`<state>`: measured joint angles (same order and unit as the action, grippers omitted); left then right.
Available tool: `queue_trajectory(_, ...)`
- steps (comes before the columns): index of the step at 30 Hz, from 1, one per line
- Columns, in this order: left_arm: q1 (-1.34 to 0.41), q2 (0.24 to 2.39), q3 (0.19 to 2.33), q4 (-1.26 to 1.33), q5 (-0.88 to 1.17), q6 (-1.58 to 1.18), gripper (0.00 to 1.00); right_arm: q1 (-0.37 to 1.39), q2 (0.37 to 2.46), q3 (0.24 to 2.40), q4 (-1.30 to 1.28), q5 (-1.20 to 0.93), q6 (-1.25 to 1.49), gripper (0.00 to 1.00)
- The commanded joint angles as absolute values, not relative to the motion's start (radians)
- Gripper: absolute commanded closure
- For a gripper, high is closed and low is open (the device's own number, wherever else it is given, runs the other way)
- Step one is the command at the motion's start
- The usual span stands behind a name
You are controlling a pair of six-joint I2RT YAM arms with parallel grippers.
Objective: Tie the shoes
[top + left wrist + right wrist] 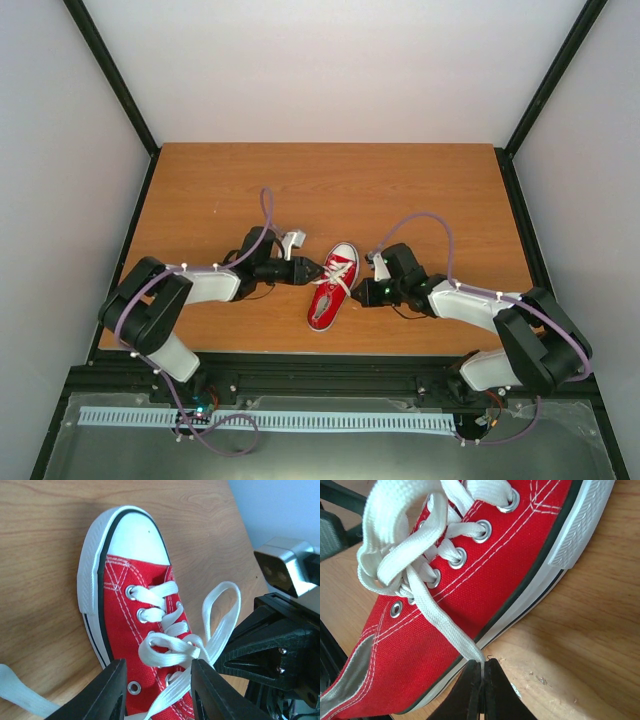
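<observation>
The red shoe lies on the wooden table between both arms, its white toe cap pointing away. Its white laces form loops over the tongue, one loop standing out toward the right arm. My left gripper is open and straddles the laced area, a lace strand running loose between its fingers. In the top view the left gripper sits at the shoe's left side. My right gripper is shut on a lace end beside the sole, and the lace runs taut up to the knot.
A loose lace end trails on the table to the shoe's left. The right arm's black gripper body stands close by the shoe. Black frame posts and pale walls border the table.
</observation>
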<state>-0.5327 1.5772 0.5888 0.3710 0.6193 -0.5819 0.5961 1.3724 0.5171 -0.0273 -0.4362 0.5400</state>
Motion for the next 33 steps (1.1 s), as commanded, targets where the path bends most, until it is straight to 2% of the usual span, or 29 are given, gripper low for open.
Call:
queue_trajectory(1, -0.525, 1.625, 0.618, 0.426, 0.674, -0.606, 0.62, 0.594, 1.352, 0.509, -0.023, -0.424, 0.548, 0.97)
queue_trajectory(14, -0.525, 1.695, 0.650, 0.509, 0.712, -0.679, 0.61, 0.594, 1.350, 0.500, -0.023, -0.418, 0.557, 0.95)
queue_trajectory(16, -0.525, 1.701, 0.654, 0.515, 0.713, -0.685, 0.61, 0.594, 1.343, 0.504, -0.030, -0.411, 0.560, 0.83)
queue_trajectory(18, -0.525, 1.708, 0.659, 0.515, 0.715, -0.687, 0.61, 0.594, 1.328, 0.512, -0.035, -0.397, 0.566, 0.59)
queue_trajectory(20, -0.525, 1.715, 0.660, 0.515, 0.716, -0.687, 0.61, 0.594, 1.308, 0.527, -0.041, -0.387, 0.571, 0.42)
queue_trajectory(23, -0.525, 1.719, 0.661, 0.516, 0.718, -0.687, 0.64, 0.594, 1.278, 0.552, -0.034, -0.360, 0.583, 0.24)
queue_trajectory(27, -0.525, 1.731, 0.668, 0.521, 0.719, -0.692, 0.66, 0.594, 1.277, 0.580, 0.013, -0.310, 0.596, 0.14)
queue_trajectory(33, -0.525, 1.759, 0.684, 0.528, 0.715, -0.702, 0.68, 0.593, 1.369, 0.641, 0.091, -0.282, 0.601, 0.11)
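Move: The bow sits about 3 cm to the right of the left hand, 1 cm ahead and 2 cm lower, and its toe cap neighbour some 5 cm ahead, 4 cm right and 4 cm down. From the right hand, already pinching a lace end by the shoe's side, the bow is about 5 cm ahead, 4 cm left and 3 cm up; the shoe opening is some 4 cm back and 6 cm left, at about the same height. The right hand stays nearly still with the lace end pinched, then opens its fingers wide to let go and lifts some 5 cm while reaching 4 cm forward over the shoe's right side towards the bow, its fingers tipping up by about 10 degrees. The left hand, fingers still part open, dips and then slides right, about 2.5 cm altogether, bringing its fingertips down around the near loop of the bow. ##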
